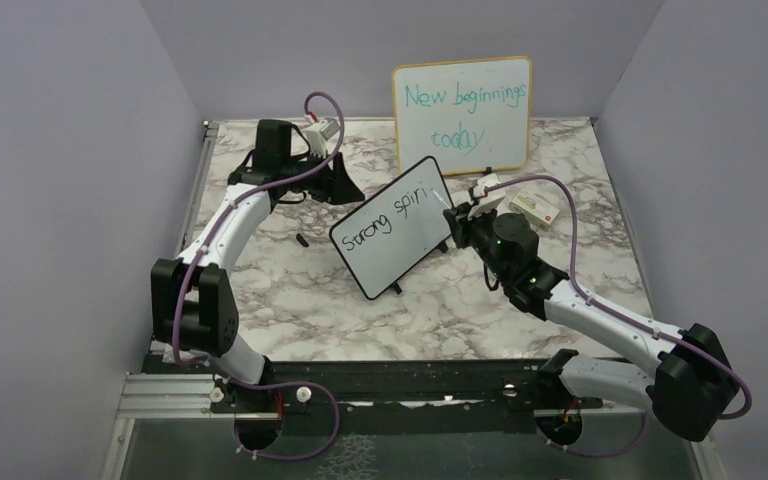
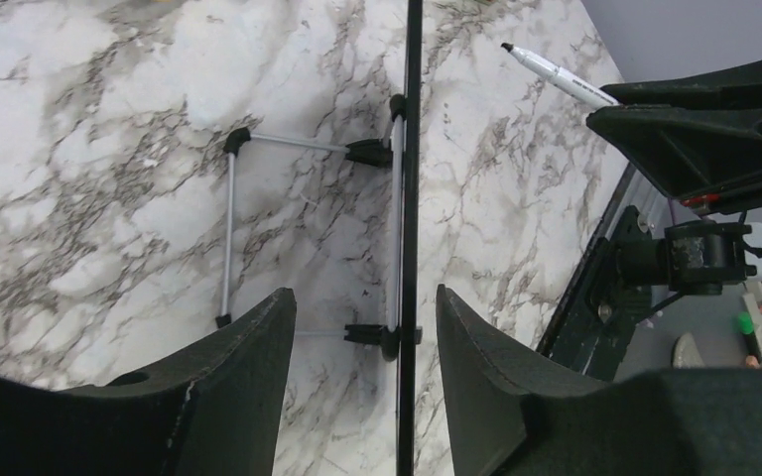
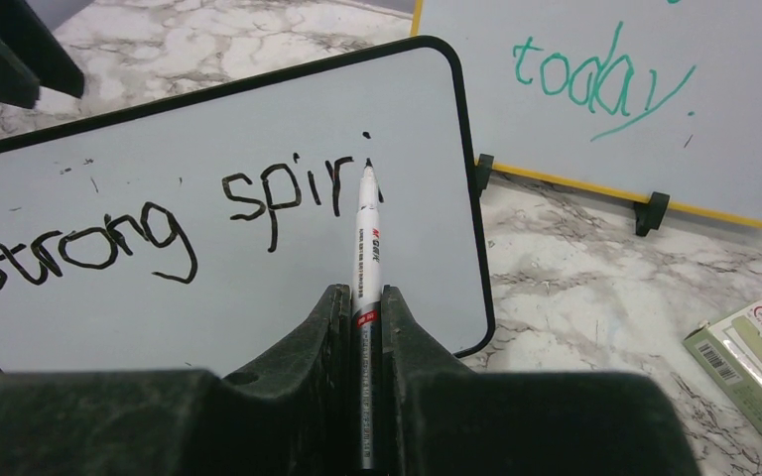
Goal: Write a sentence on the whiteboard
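The whiteboard (image 1: 392,228), small and black-framed, stands tilted on the marble table with "Strong spiri" on it in black. My right gripper (image 3: 365,297) is shut on a white marker (image 3: 367,228), whose black tip hovers just off the board (image 3: 258,288) near the last "i". My left gripper (image 2: 365,290) hovers over the board's upper left edge. That edge (image 2: 412,198) runs as a thin black line between its open fingers, with a gap on each side. The board's wire stand (image 2: 228,238) shows below. The marker (image 2: 556,76) also shows at the upper right of the left wrist view.
A larger wood-framed board (image 1: 463,113) with teal writing stands in front of the back wall. A small carton (image 1: 533,207) lies right of my right gripper. A small black piece (image 1: 302,240) lies on the table left of the whiteboard. Walls close in on both sides.
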{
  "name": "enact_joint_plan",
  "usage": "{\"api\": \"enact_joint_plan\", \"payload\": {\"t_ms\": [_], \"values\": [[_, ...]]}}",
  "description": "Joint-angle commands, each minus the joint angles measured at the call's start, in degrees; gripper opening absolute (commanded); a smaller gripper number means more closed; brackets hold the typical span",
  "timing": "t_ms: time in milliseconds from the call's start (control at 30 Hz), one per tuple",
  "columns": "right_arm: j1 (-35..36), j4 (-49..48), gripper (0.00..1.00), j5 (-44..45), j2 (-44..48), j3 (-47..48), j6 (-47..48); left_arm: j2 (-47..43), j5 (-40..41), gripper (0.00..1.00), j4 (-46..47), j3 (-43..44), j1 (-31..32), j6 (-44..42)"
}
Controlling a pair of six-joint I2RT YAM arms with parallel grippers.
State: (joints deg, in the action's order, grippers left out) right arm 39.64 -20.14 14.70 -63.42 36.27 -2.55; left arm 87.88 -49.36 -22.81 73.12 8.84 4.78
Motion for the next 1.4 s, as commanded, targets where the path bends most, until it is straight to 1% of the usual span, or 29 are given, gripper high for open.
{"api": "enact_joint_plan", "payload": {"t_ms": [0, 133, 267, 367, 433, 500, 567, 600, 633, 700, 800, 967, 1033, 1133, 1367], "values": [[-0.22, -2.68, 0.01, -0.63, 0.93, -1.15, 0.66, 4.93, -1.87, 0.55, 0.13, 5.76, 3.96, 1.85], [-0.21, -2.40, 0.00, -0.34, 0.92, -1.20, 0.70, 10.15, -2.01, 0.55, -0.40, 10.41, 5.90, 1.81], [-0.17, -1.95, 0.00, 0.09, 1.10, -1.13, 0.96, 15.19, -1.92, 0.52, -2.55, 15.55, 7.68, 0.61], [-0.22, -1.88, 0.00, 0.43, 1.23, -1.07, 1.06, 18.17, -1.13, 0.46, -4.72, 18.56, 9.08, -0.71], [-0.22, -1.67, 0.00, 0.58, 1.32, -1.03, 1.22, 19.42, -1.26, 0.39, -6.04, 19.79, 9.55, -1.74], [-0.19, -1.55, 0.01, 0.77, 1.40, -1.06, 1.31, 19.86, -0.74, 0.34, -7.10, 20.12, 9.76, -2.67], [-0.22, -1.32, 0.00, 0.87, 1.54, -1.04, 1.32, 19.56, -0.36, 0.33, -8.07, 20.02, 10.04, -3.64], [-0.18, -1.32, 0.00, 0.86, 1.48, -1.11, 1.24, 19.47, -0.23, 0.31, -8.61, 19.98, 10.20, -4.23], [-0.18, -1.31, 0.00, 0.86, 1.47, -1.13, 1.23, 19.40, -0.21, 0.26, -9.36, 20.10, 10.30, -4.48], [-0.17, -1.07, 0.00, 0.59, 1.57, -1.03, 1.23, 19.08, 0.04, 0.14, -11.07, 20.09, 10.33, -7.02], [-0.18, -0.48, 0.00, 0.26, 1.92, -1.12, 1.23, 18.20, 0.58, 0.01, -14.22, 20.39, 10.32, -10.43], [-0.17, 1.00, 0.01, -1.54, 2.42, -1.32, 0.81, 17.64, 2.16, 0.00, -21.93, 22.66, 10.32, -17.79], [-0.10, 1.94, 0.00, -2.26, 2.79, -1.45, 0.17, 17.27, 4.03, 0.00, -22.70, 22.69, 10.32, -18.18], [0.12, 3.42, 0.01, -3.67, 3.30, -1.47, -0.69, 16.71, 3.52, 0.00, -24.29, 22.02, 10.32, -20.41], [2.71, 7.62, 0.01, -1.19, 1.33, 0.89, 0.09, 15.53, 4.26, 0.00, -26.03, 20.72, 10.32, -23.35]]}}
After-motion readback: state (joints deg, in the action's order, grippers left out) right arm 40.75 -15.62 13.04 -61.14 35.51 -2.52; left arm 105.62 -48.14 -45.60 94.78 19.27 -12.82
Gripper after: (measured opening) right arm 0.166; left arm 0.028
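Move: The whiteboard's top edge, about midway along, is what my open left hand goes for: some 6 cm to its right, 1 cm ahead and 3 cm below. The word "spiri" lies about 9 cm right of that hand, level fore and aft and 5 cm down; the marker is 15 cm right and 2 cm back. From my right hand, that stretch of edge lies roughly 6 cm ahead, 11 cm left and 3 cm higher. I swing my left hand about 8 cm right along the whiteboard's top edge, easing forward, then sink some 3.5 cm and draw back, shutting the fingers to pinch the frame. Keeping that grip, I pull about 2 cm back and left, the wrist turned nearly 20 degrees clockwise over the whole move. My right hand holds the marker almost still, then eases a little back and down. ##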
